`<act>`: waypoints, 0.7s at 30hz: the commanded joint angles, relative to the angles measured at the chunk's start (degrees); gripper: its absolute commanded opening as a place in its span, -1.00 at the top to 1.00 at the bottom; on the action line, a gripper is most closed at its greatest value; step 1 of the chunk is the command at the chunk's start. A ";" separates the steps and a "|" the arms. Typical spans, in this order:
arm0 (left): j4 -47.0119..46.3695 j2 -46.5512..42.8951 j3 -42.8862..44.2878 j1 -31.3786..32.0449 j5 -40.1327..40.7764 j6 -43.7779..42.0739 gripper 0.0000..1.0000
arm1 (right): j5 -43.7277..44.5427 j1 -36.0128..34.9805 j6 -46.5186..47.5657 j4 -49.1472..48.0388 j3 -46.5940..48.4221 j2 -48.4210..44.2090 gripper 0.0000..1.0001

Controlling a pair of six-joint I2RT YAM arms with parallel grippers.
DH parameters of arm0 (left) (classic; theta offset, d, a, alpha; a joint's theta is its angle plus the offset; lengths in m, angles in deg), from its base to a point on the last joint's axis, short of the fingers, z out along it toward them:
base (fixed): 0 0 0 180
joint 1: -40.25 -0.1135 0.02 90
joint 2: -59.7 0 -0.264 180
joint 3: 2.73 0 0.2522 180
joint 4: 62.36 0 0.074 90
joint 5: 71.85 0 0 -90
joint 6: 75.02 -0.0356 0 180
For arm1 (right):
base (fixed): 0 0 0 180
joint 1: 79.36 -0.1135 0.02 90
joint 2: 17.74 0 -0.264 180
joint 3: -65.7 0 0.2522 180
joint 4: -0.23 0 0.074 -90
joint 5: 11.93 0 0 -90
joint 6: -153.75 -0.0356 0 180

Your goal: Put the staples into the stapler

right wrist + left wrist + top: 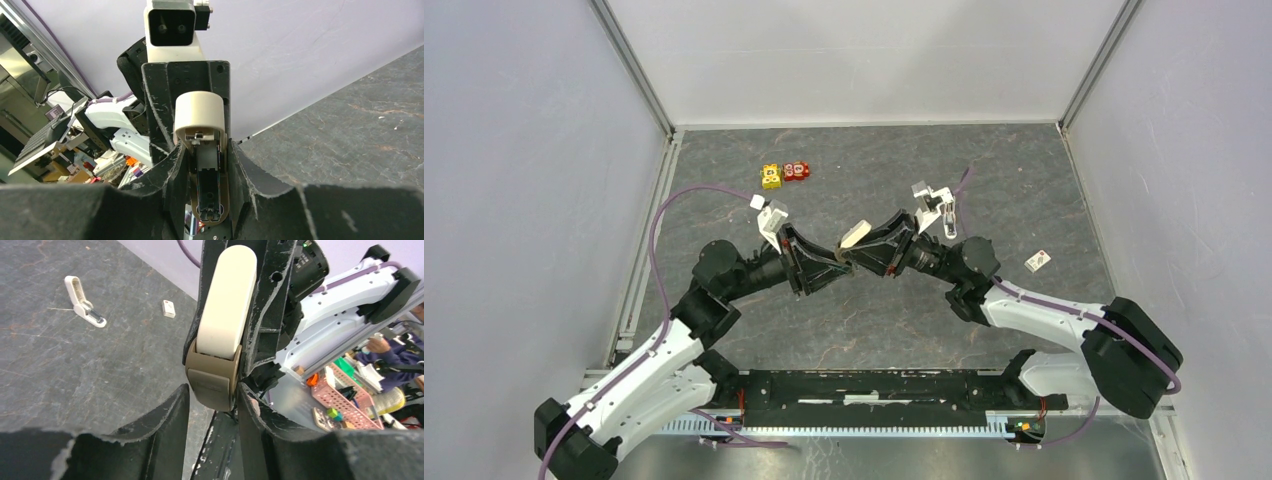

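Observation:
The cream-white mini stapler (854, 237) is held in the air between both grippers at the table's middle. My left gripper (214, 390) is letting go of its tan hinge end (212, 382), and the cream lid (226, 300) points away, between the right arm's black fingers. My right gripper (210, 165) is shut on the stapler's base. The lid (200, 116) is swung up, so the dark metal staple channel (209, 186) lies open. I cannot tell whether the channel holds staples. A small white block (1038, 260) lies on the table to the right and also shows in the left wrist view (169, 308).
A second white hinged piece with a metal part (84, 304) lies open on the table beyond the right arm. A yellow block (771, 177) and a red block (796, 171) sit at the back left. Grey walls enclose the dark table.

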 commanded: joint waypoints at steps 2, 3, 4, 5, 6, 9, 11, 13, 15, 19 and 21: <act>9.11 -3.20 3.33 0.01 4.96 -5.19 -0.48 | 3.34 0.85 2.48 3.09 2.49 -1.58 0.81; 11.07 -3.91 3.62 0.08 6.10 -6.69 -0.61 | 4.08 1.55 3.16 5.54 2.72 -2.00 0.81; 13.36 -4.73 4.06 0.01 7.27 -8.01 -0.71 | 4.75 2.38 3.96 8.29 2.99 -2.33 0.81; 15.25 -5.45 4.42 0.02 7.98 -9.63 -0.79 | 5.66 3.23 5.10 10.84 3.38 -2.64 0.82; 17.82 -6.56 5.00 0.02 9.02 -11.02 -0.95 | 6.77 4.17 6.37 14.11 3.76 -2.85 0.82; 26.62 -8.75 7.69 0.05 12.34 -15.65 -1.00 | 10.44 6.56 11.57 24.12 4.98 -3.25 0.82; 32.48 -9.80 9.75 0.01 15.14 -18.99 -1.00 | 15.30 7.62 16.89 31.77 5.66 -3.33 0.81; 36.92 -10.84 10.69 0.02 17.40 -21.84 -1.00 | 21.86 8.43 21.88 38.46 6.93 -2.63 0.81; 39.02 -12.04 10.15 0.01 19.06 -23.77 -1.00 | 27.99 9.08 26.05 42.93 8.61 -0.82 0.78; 39.25 -14.81 6.73 0.05 20.69 -25.03 -1.00 | 38.27 9.37 29.40 48.68 12.75 4.59 0.74; 40.06 -15.72 5.77 0.02 20.78 -25.59 -1.00 | 43.31 9.36 29.52 53.33 15.79 8.17 0.75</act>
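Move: The beige-and-brown stapler is already pinched by both hands, which meet tip to tip. The white open stapler lies on the table some 24 cm ahead of the right hand, 25 cm to its right and 28 cm below. The staple box is about 12 cm ahead and 43 cm right, the red toy about 38 cm ahead and 12 cm left, both equally low. From the left hand, the open stapler lies about 26 cm ahead, 26 cm right and 27 cm below. The left fingers spread wide and let go of the beige stapler's brown end, then back off leftward about 7 cm. The right hand keeps its pinch and carries the stapler about 15 cm forward, down nearly as far and some 8 cm right towards the open stapler, speeding up as its fingers swing clockwise about 40 degrees and tip downward. ##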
